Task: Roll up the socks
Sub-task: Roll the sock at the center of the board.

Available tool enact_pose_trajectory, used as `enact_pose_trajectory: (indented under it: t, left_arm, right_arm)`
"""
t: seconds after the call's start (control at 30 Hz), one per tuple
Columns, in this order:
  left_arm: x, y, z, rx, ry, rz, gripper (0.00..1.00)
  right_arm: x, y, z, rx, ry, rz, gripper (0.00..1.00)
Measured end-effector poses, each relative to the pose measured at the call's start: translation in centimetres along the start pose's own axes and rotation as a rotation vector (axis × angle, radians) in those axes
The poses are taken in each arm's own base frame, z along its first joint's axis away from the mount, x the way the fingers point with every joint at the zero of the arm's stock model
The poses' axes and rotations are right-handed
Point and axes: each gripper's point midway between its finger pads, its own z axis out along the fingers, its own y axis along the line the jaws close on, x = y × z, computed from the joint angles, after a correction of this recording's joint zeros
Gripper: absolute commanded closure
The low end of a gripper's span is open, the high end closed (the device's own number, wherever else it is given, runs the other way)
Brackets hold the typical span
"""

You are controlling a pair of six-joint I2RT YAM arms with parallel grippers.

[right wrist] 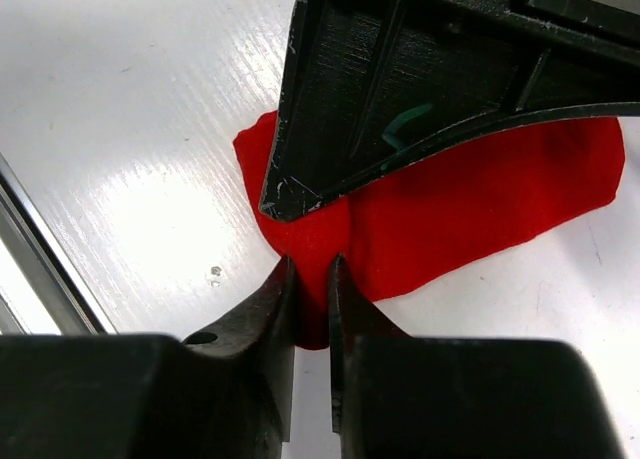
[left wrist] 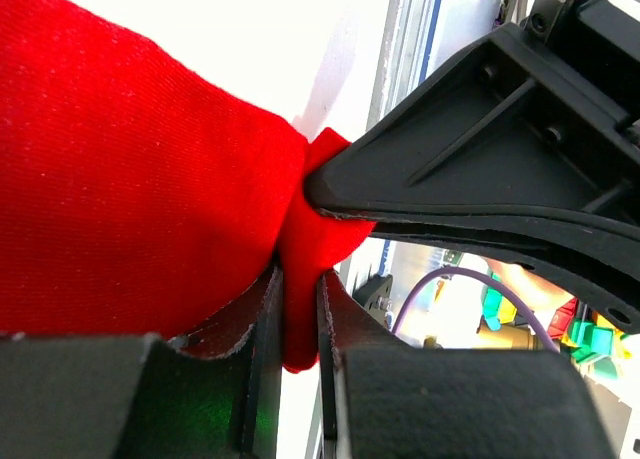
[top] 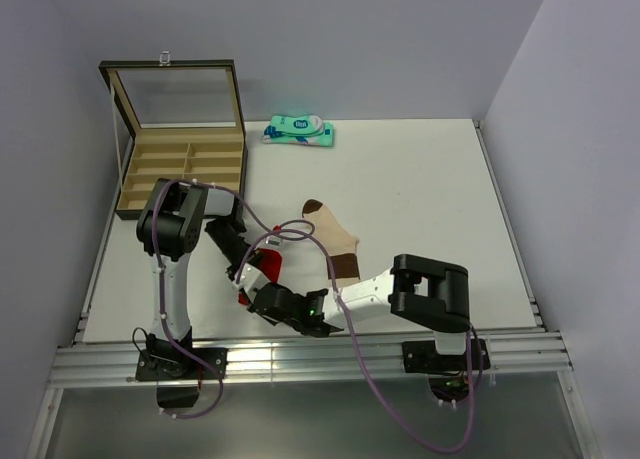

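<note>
The red sock [right wrist: 480, 194] lies flat on the white table near the front edge; in the top view a good part of the red sock [top: 242, 298] shows between the arms. My left gripper [left wrist: 300, 284] is shut on a pinched fold of the red sock [left wrist: 130, 179]. My right gripper [right wrist: 311, 271] is shut on the same end of it, right beside the left gripper's finger [right wrist: 400, 69]. Both grippers, the left gripper [top: 245, 272] and the right gripper [top: 264, 297], meet over the sock. The beige sock [top: 335, 241] with brown toe lies flat just behind them, untouched.
An open wooden box [top: 185, 164] with compartments and a raised glass lid stands at the back left. A teal-and-white packet [top: 298, 131] lies at the back centre. The aluminium rail [top: 330, 357] runs along the near table edge, close to the grippers.
</note>
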Motion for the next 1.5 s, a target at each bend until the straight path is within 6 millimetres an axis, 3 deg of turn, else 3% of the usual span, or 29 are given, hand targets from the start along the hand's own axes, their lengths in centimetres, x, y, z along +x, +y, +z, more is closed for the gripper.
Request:
enact_pose_trajectory:
  t: [0.07,0.27,0.47,0.67,0.83,1.13,1.5]
  left_arm:
    - [0.0,0.0,0.0,-0.002,-0.001,-0.002,0.93]
    - [-0.3,0.2,-0.2,-0.057,-0.021,-0.027,0.78]
    - [-3.1,1.2,-2.5,-0.259,-0.134,0.069,0.62]
    - [-6.0,2.6,-5.8,-0.44,-0.279,0.125,0.61]
    - [-7.1,3.5,-9.2,-0.582,-0.41,0.118,0.62]
    - [-6.8,2.5,-17.6,-0.873,-0.7,0.126,0.62]
    - [-5.6,-0.4,-18.4,-1.098,-0.744,0.341,0.45]
  right_arm:
    - [0.0,0.0,0.0,0.0,-0.001,0.003,0.94]
    - [0.0,0.0,0.2,-0.009,-0.005,0.031,0.97]
    - [-0.1,-1.6,0.7,0.005,-0.008,0.084,0.99]
    - [-0.1,-1.2,0.7,-0.029,-0.005,0.107,1.0]
    - [0.2,-0.8,0.3,-0.09,-0.004,0.149,1.0]
    - [0.1,-3.1,0.6,-0.251,0.061,0.351,1.0]
    - [-1.4,-5.6,3.7,-0.527,0.27,0.622,0.98]
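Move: Both grippers already pinch the near end of the red sock, just above the board; its middle lies roughly 6 cm ahead and 3 cm to the right of the left hand, and much the same from the right hand. From the right hand, the striped sock lies about 13 cm ahead and 19 cm to the right. From the left hand, the wooden case is some 29 cm ahead and 14 cm to the left. Open the left gripper to let go of the red sock and sweep it forward about 15 cm, then rising and swinging left, until it hovers clear with its fingers turned from backward to forward, right and down. Keep the right pinch shut on the sock's end, edge it forward low over the board with a small back-step, then carry on to some 7 cm while tipping those fingers down about 45 degrees. ##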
